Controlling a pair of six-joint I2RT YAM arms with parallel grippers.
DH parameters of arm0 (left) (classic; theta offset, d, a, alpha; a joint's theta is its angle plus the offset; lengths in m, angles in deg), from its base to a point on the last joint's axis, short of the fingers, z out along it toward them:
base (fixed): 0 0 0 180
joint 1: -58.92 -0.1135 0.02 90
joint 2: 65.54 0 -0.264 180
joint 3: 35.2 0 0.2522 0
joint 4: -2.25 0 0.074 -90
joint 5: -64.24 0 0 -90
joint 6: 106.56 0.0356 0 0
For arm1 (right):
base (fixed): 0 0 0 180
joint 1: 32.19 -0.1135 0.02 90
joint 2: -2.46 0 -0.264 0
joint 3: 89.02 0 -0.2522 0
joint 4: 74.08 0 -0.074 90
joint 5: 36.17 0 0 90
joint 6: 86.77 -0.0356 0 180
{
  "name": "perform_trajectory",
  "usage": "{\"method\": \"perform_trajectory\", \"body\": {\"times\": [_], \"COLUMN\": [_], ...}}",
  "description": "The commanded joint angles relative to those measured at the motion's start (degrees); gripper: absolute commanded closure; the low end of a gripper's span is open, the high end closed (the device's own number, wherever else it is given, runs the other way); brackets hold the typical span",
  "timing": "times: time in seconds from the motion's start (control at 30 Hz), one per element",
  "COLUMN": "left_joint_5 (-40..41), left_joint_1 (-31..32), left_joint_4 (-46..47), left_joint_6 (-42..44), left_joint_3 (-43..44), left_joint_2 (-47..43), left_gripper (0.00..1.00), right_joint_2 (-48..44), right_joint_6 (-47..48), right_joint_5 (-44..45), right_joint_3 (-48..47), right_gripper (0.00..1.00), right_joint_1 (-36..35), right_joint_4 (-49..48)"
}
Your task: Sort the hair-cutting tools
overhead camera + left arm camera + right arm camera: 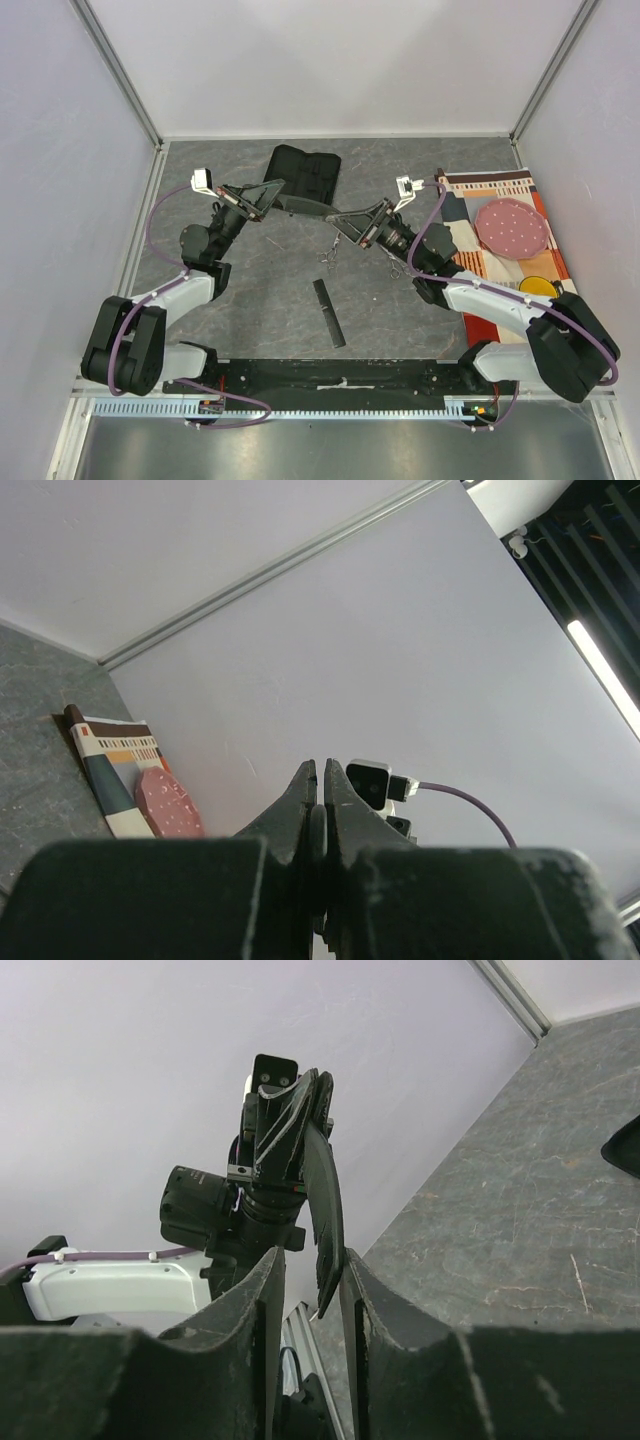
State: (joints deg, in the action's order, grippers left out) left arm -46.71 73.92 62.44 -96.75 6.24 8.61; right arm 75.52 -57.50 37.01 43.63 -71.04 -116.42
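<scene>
My left gripper (277, 192) (321, 765) is shut on the black comb-like tool (312, 208) (325, 1210) and holds it in the air over the middle of the table. The tool's free tip reaches between the fingers of my right gripper (352, 221) (310, 1257). It touches one finger, and a gap shows at the other. Two slim silver scissors (328, 255) (395, 266) lie on the table below the grippers. A flat black comb (329, 312) lies nearer the front.
A black fabric pouch (303, 172) lies at the back centre. A patterned mat (470, 210) at the right carries a pink dotted plate (511, 228) and a yellow item (540, 288). White walls enclose the grey table (250, 290).
</scene>
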Motion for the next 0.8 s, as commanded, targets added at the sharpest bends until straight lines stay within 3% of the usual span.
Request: {"method": "perform_trajectory", "body": {"times": [0.0,0.27,0.33,0.37,0.57,0.67,0.73,0.77], "left_joint_5": [1.61,1.7,1.7,1.61,1.97,1.35,1.7,2.05], "left_joint_1": [0.38,0.55,0.55,0.55,0.73,0.64,0.64,0.64], "left_joint_4": [4.88,5.59,5.94,5.94,4.37,-1.94,-5.82,-10.8], "left_joint_6": [-1.29,-1.38,-1.38,-1.47,-1.91,-0.33,1.6,2.65], "left_joint_3": [0.0,-1.49,-1.67,-1.84,-2.72,-1.67,-1.32,-0.71], "left_joint_2": [0.38,0.12,0.03,0.03,-1.72,-3.56,-4.97,-6.72], "left_gripper": [0.98,0.98,0.98,0.98,0.98,0.72,0.44,0.35], "right_joint_2": [0.16,1.21,1.39,1.56,-0.01,-1.51,-2.74,-4.05], "right_joint_6": [0.17,1.49,1.58,1.67,4.21,6.14,7.37,8.34], "right_joint_5": [0.12,0.21,0.29,0.3,1.52,2.05,2.66,3.19], "right_joint_3": [-2.98,-4.56,-4.74,-4.91,-4.74,-5.09,-5.26,-5.61], "right_gripper": [0.68,0.76,0.84,1.0,1.0,1.0,1.0,1.0], "right_joint_1": [-0.35,-0.44,-0.35,-0.35,-0.44,-0.44,-0.52,-0.44], "right_joint_4": [-3.5,-2.97,-2.88,-2.79,0.01,2.91,5.37,8.52]}}
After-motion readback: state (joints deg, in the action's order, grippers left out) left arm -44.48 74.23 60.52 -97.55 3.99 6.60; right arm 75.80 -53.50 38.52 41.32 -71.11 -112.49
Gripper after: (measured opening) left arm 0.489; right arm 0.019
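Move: The left fingers hold one end of the black handled comb; its middle is some 6 cm to the left hand's right and 2 cm back. From the right hand, whose open fingers are around the other end, the comb's middle is about 6 cm left and 2 cm ahead. On the table some 30 cm below, the black case lies about 10 cm ahead and 8 cm left of the right hand, the nearer scissors about 6 cm back, straight in line. The right hand eases about 1 cm forward and pinches its end of the comb; the left then opens, releasing. ##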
